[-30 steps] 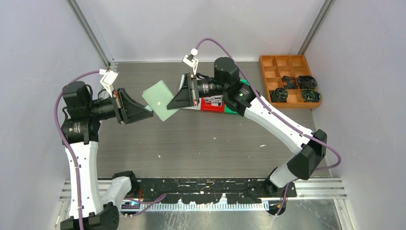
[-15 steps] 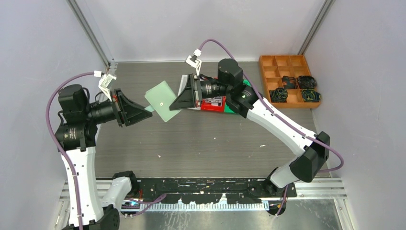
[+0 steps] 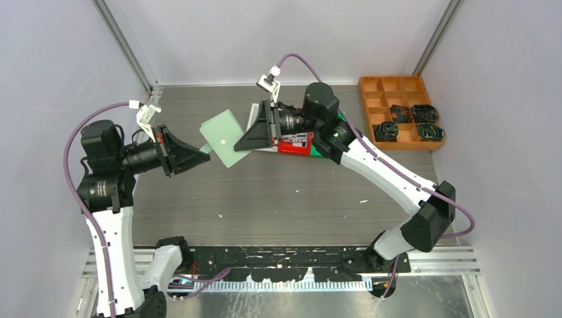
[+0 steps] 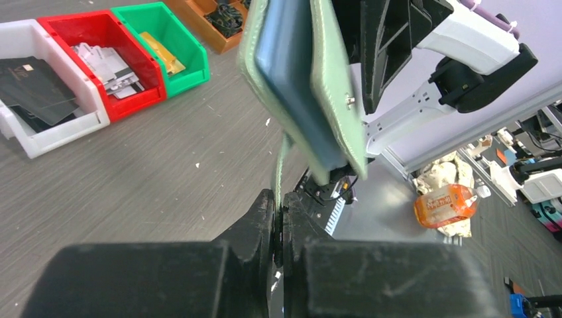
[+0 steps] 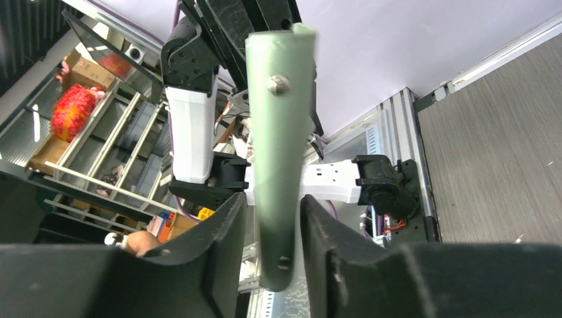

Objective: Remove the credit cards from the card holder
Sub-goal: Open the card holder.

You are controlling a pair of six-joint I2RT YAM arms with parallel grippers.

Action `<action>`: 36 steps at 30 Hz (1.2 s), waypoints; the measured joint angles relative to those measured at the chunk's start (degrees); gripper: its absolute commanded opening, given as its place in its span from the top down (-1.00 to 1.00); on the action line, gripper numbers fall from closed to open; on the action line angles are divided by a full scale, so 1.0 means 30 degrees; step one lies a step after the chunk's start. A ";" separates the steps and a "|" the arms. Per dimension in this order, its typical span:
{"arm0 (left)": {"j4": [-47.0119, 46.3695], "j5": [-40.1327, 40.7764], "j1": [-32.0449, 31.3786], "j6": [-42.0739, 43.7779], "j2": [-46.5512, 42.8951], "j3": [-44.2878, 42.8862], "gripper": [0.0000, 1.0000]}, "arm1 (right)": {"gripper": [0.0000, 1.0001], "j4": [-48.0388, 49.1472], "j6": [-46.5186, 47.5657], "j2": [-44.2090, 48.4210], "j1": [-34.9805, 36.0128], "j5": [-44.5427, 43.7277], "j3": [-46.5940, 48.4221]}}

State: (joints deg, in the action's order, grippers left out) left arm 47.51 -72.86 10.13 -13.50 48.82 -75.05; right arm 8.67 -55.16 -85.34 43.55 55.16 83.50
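Observation:
The pale green card holder (image 3: 224, 137) hangs in the air between my two grippers, above the table's back left. My left gripper (image 3: 207, 151) is shut on a thin green flap (image 4: 283, 159) at the holder's (image 4: 331, 86) lower edge. A dark blue-grey face (image 4: 285, 66) shows inside its fold; I cannot tell whether that is a card. My right gripper (image 3: 240, 144) straddles the holder's other edge (image 5: 281, 132), a narrow gap on each side. Loose credit cards lie in bins: black (image 4: 33, 86), silver (image 4: 109, 63), gold (image 4: 159, 56).
White (image 4: 53, 132), red (image 4: 142, 96) and green (image 4: 195, 66) bins stand in a row under the right arm; only the red bin (image 3: 293, 147) shows well from above. An orange compartment tray (image 3: 397, 86) with black coiled cables sits back right.
My left gripper has closed onto the holder's flap and its arm has drawn slightly left. The right jaws have eased a little. The holder has barely moved.

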 measured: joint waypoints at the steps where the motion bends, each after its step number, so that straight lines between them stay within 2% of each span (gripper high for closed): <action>1: -0.0051 0.0087 0.0000 0.0007 0.0000 0.0000 1.00 | -0.18 0.0066 -0.0029 0.0000 0.0000 -0.0007 -0.0102; 2: -0.0087 0.0211 0.0000 0.0015 -0.0044 0.0000 1.00 | -0.38 0.0146 -0.0051 -0.0007 0.0000 -0.0044 -0.0226; 3: -0.0102 0.0335 0.0000 0.0095 -0.0058 -0.0007 1.00 | -0.71 0.0175 -0.0073 -0.0007 -0.0007 -0.0080 -0.0342; 4: -0.0073 0.0488 0.0000 0.0189 -0.0073 -0.0015 1.00 | -0.86 0.0182 -0.0095 -0.0029 -0.0007 -0.0146 -0.0415; 6: 0.0306 0.0933 0.0000 0.0794 -0.0066 -0.0175 1.00 | -0.98 0.0109 0.0095 -0.0073 -0.0007 -0.0379 -0.0532; 9: 0.1865 0.1967 0.0000 0.3213 0.0095 -0.1129 1.00 | -0.99 -0.0947 0.1042 -0.0102 -0.0044 -0.1217 -0.0517; 13: 0.4838 0.4444 0.0000 0.9092 0.0313 -0.2849 1.00 | -0.99 -0.4510 0.3614 -0.0102 -0.0087 -0.3548 -0.0044; 17: 0.6812 0.6623 0.0000 1.3923 0.0015 -0.3016 1.00 | -0.99 -0.7679 0.6069 -0.0095 -0.0175 -0.6288 0.0845; 21: 0.8568 0.8036 0.0000 1.7697 -0.0036 -0.3031 1.00 | -0.99 -0.8816 0.7621 -0.0036 -0.0204 -0.7490 0.1129; 23: 0.9129 0.8327 0.0000 1.8695 0.0007 -0.3140 1.00 | -0.99 -0.8932 0.8109 -0.0022 -0.0175 -0.7592 0.1078; 29: 1.0156 0.8466 0.0000 1.9540 0.0087 -0.3672 1.00 | -0.99 -0.8582 1.0149 0.0845 0.1253 -0.8335 -0.0415; 31: 1.0018 0.8517 0.0000 1.8782 -0.0022 -0.3665 1.00 | -0.99 -0.8488 1.0928 0.1217 0.2266 -0.9056 -0.0947; 36: 0.8357 0.9012 0.0000 1.4615 -0.0466 -0.3111 1.00 | -0.99 -0.6972 1.1905 0.2244 0.4466 -1.1060 -0.2506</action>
State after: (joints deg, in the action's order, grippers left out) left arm 72.58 -45.82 10.13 30.35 47.42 -84.38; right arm -12.25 -19.44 -78.61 56.95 21.98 75.99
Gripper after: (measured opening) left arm 0.047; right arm 0.995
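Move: My left hand already pinches the card holder's strap. The card holder's middle lies about 4 cm to that hand's right, 2 cm ahead and 2 cm above. From my right hand, whose fingers still straddle its edge, it is about 3 cm left and 1 cm ahead, at the same height. Far below that hand, about 40 cm down, the white bin sits 22 cm ahead and 3 cm right; the red bin is 11 cm right of the white one. I spread my right fingers wide, let go of the card holder and back away from it, down and forward about 7 cm, then draw back again while still sinking, 10 cm lower in all, fingers tipping down. Keeping the strap pinched, my left hand carries the holder some 6 cm left and 4 cm down, fingers tipping downward about 30 degrees. ##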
